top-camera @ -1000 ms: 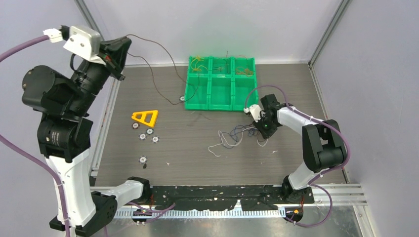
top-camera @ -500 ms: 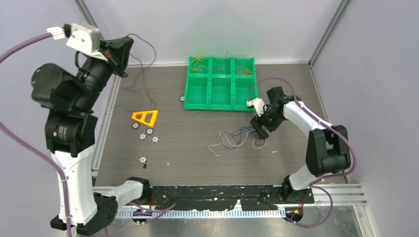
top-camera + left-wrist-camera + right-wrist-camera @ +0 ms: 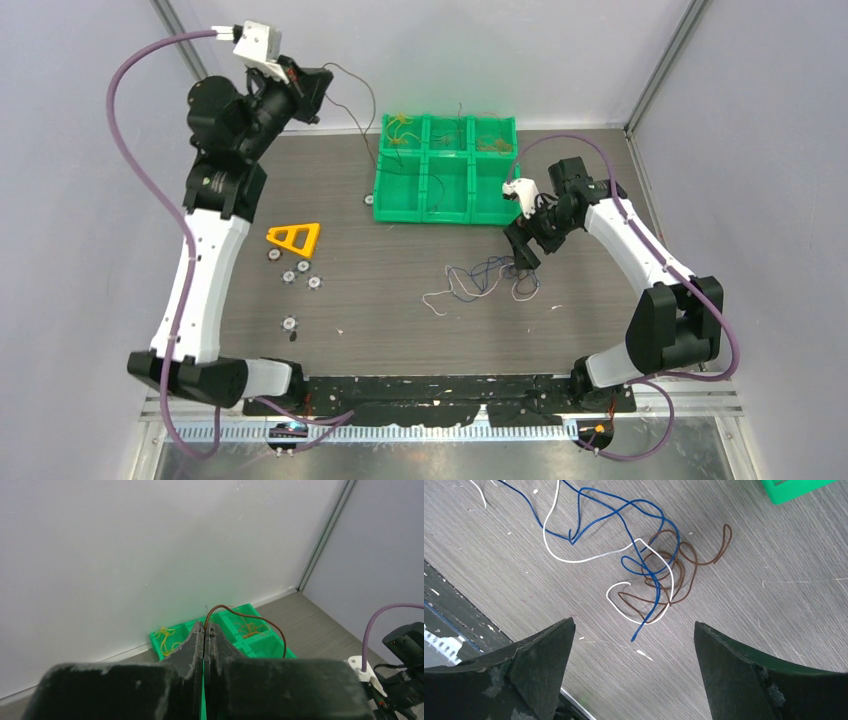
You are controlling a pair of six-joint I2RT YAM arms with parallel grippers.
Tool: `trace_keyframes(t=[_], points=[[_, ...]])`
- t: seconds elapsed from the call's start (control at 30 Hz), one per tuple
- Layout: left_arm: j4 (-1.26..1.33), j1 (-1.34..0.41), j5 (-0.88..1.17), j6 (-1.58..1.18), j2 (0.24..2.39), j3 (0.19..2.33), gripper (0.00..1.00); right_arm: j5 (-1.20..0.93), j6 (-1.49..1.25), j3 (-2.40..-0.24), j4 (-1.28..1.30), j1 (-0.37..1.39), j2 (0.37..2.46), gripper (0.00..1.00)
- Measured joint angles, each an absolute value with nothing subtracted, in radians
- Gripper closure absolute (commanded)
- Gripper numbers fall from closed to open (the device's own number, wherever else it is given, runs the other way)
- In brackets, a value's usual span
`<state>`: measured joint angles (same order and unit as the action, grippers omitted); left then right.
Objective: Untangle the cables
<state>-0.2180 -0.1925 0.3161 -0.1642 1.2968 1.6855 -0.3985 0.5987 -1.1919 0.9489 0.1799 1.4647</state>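
My left gripper (image 3: 314, 92) (image 3: 206, 627) is raised high at the back left and is shut on a thin brown cable (image 3: 360, 92) (image 3: 250, 617) partway along. That cable arcs away and hangs down toward the green bin (image 3: 420, 214) (image 3: 265, 645). A loose tangle of blue, white and brown cables (image 3: 480, 280) (image 3: 649, 575) lies on the table right of centre. My right gripper (image 3: 520, 256) (image 3: 634, 625) hovers above the tangle, open wide, with nothing between its fingers.
The green bin has six compartments, and the back row holds yellow and orange wires (image 3: 402, 128). A yellow triangular piece (image 3: 294, 238) and several small white round parts (image 3: 300, 272) lie left of centre. Walls close off the back and both sides.
My left arm swung down and to the right along the back wall, carrying the brown cable clear of the table. My right gripper opened and drew up and back from the tangle.
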Motion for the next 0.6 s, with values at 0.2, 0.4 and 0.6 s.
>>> trace_keyframes(t=[0.2,0.4,0.6], points=[[-0.116,-0.204,0.332,-0.241,1.455,1.733,1.0,-0.422,0.584,-1.215,0.967,0.175,1.465,0.05],[-0.056,-0.208,0.332,-0.23,1.542,1.741,1.0,-0.437,0.577,-1.234,0.967,0.164,1.475,0.05],[-0.019,-0.207,0.324,-0.182,1.55,1.704,1.0,-0.444,0.577,-1.235,0.968,0.155,1.493,0.05]])
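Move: From the left hand, which already holds the brown cable high up, the green tray's empty near-left compartment lies about 14 cm ahead, 8 cm to the right and some 50 cm below. At the same depth, the yellow cable in the far-left compartment is roughly 27 cm ahead and 8 cm right, and the far-middle compartment 27 cm ahead and 18 cm right. From the right hand, that near-left compartment is around 21 cm ahead, 22 cm left and 12 cm down. Forward first, some 9 cm and slowing towards the end, the left hand carries the dangling brown cable in over the tray's left side, sinking about 5 cm and drifting a little right. Its fingers stay shut on the cable and the wrist hardly turns. The right hand hovers wide open above the blue, white and brown tangle. ##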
